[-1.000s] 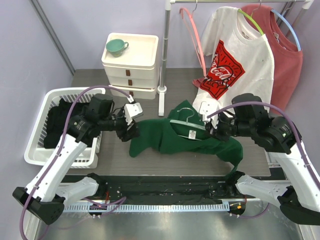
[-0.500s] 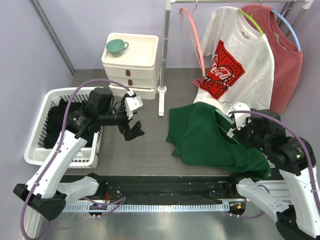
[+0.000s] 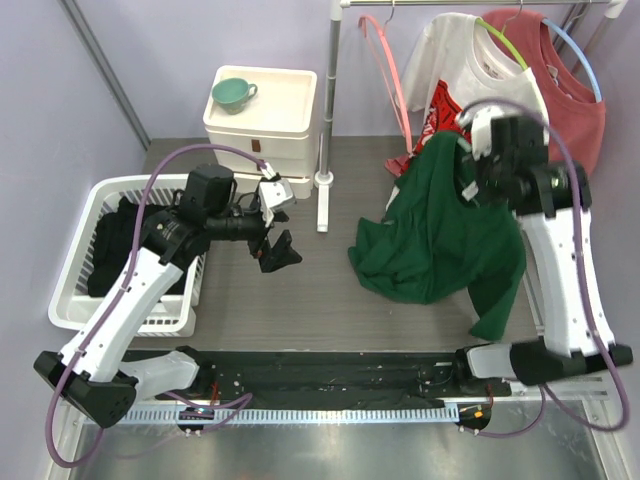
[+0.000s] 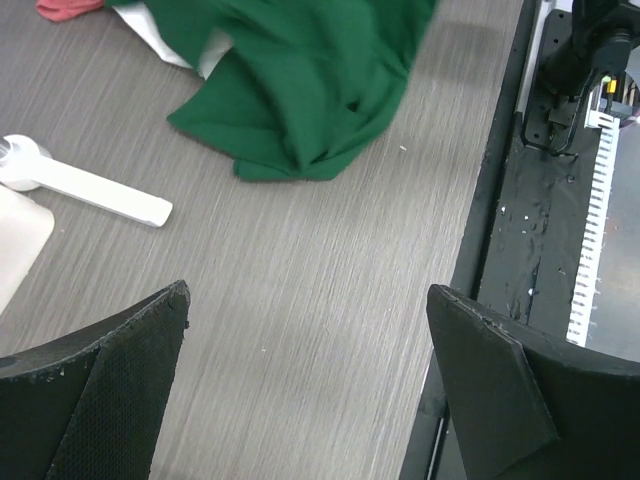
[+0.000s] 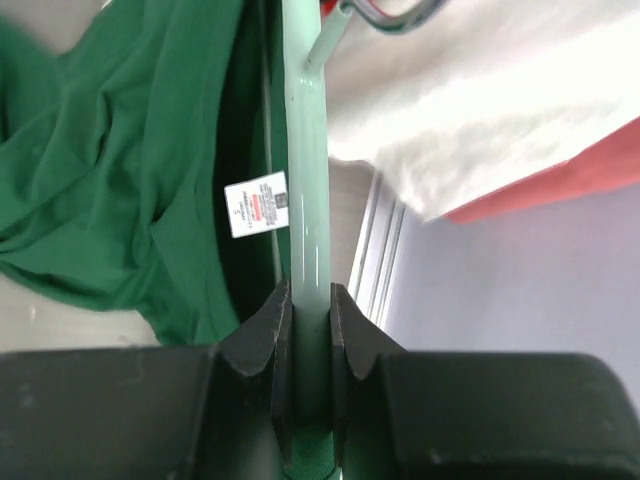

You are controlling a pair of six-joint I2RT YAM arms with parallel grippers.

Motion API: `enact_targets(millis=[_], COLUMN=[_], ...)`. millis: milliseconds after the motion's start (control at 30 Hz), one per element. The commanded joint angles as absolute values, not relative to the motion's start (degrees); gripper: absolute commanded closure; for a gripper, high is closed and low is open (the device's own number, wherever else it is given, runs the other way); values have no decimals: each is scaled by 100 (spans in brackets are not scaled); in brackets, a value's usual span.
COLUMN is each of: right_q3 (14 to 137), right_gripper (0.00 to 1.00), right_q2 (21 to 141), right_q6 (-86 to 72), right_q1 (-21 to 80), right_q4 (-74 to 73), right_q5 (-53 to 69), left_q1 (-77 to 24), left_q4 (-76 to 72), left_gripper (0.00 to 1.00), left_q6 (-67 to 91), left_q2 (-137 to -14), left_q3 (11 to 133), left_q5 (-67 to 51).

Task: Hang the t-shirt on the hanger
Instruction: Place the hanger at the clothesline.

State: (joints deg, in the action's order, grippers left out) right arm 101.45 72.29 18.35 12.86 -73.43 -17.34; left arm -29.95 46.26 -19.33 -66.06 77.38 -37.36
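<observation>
The dark green t-shirt hangs in the air in front of the rack, its lower folds resting on the table. In the right wrist view the pale mint hanger runs through the neck beside the white label. Its silver hook sits at the top. My right gripper is shut on the hanger's arm and is raised high. My left gripper is open over bare table, left of the t-shirt and apart from it. From above, the t-shirt hides most of the hanger.
A white basket of dark clothes stands at the left. Behind are a white drawer unit with a teal cup and the rack pole. A pink hanger, a white printed shirt and a red shirt hang on the rack.
My left gripper opened, let go of the t-shirt and rose a little. My right arm lifted the hanger with the t-shirt off the table, up toward the rack.
</observation>
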Motion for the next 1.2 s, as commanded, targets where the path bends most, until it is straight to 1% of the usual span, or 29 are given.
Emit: enact_targets(millis=[0,33,67,133,167,300,333,467,767,933,1167], right_q3=[12064,12407,13019,13559,13770,13904,13948,14483,14729,14985,14687], right_gripper=[99,99,99,99,99,99,99,99,99,99,99], right_q2=[8329,8523,8882,9140,9280,9430,9465,9843,10502,10872,11179], right_q6=[2135,2214,2371,2635,2706,2786,2734,2602,2733,2646,2601], right_q1=[431,387,387,361,360,360,360,352,352,360,360], right_q4=[-6688,-6741,-6733,-6706,-6576,-5715,-5408,-4984,-4000,-3745,-3762], right_q5=[-1005,-889,-801,-222,-141,307,299,150,-562,-554,-378], left_q1=[-3050,-3050,-3050,-3059,-3059,-3059,-3059,-3067,-3067,-3059,-3067], left_q4=[4342,4333,4324,4263,4254,4061,4061,4060,3973,3981,4131], left_gripper=[0,0,0,0,0,0,0,0,0,0,0], left_q6=[-1906,-1933,-1951,-1951,-1934,-1802,-1767,-1732,-1661,-1652,-1731], left_q2=[-6487,-6452,-6382,-6311,-6250,-6205,-6205,-6205,-6135,-6056,-5986], left_q3=[7841,7796,7718,7534,7480,7304,7304,7286,7119,7040,7049], left_q5=[-3841,-3815,-3762,-3753,-3762,-3718,-3718,-3674,-3656,-3604,-3560])
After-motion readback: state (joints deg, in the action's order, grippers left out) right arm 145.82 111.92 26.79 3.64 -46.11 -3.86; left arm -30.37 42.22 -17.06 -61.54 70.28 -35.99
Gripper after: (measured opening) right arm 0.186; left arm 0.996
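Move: The right hand holds the hanger with the green t-shirt; the free stretch of clothesline rod lies roughly 33 cm ahead of it and 17 cm above, with no sideways offset. The pink hanger hangs about 22 cm ahead and 17 cm to the left, the white shirt some 22 cm ahead, 3 cm right and 5 cm lower. From the left hand that stretch is about 38 cm ahead, 43 cm right and 22 cm up. Keeping its pinch, the right hand carries the hanger 25 cm forward, rising then dipping slightly, tilting up 30 degrees. ##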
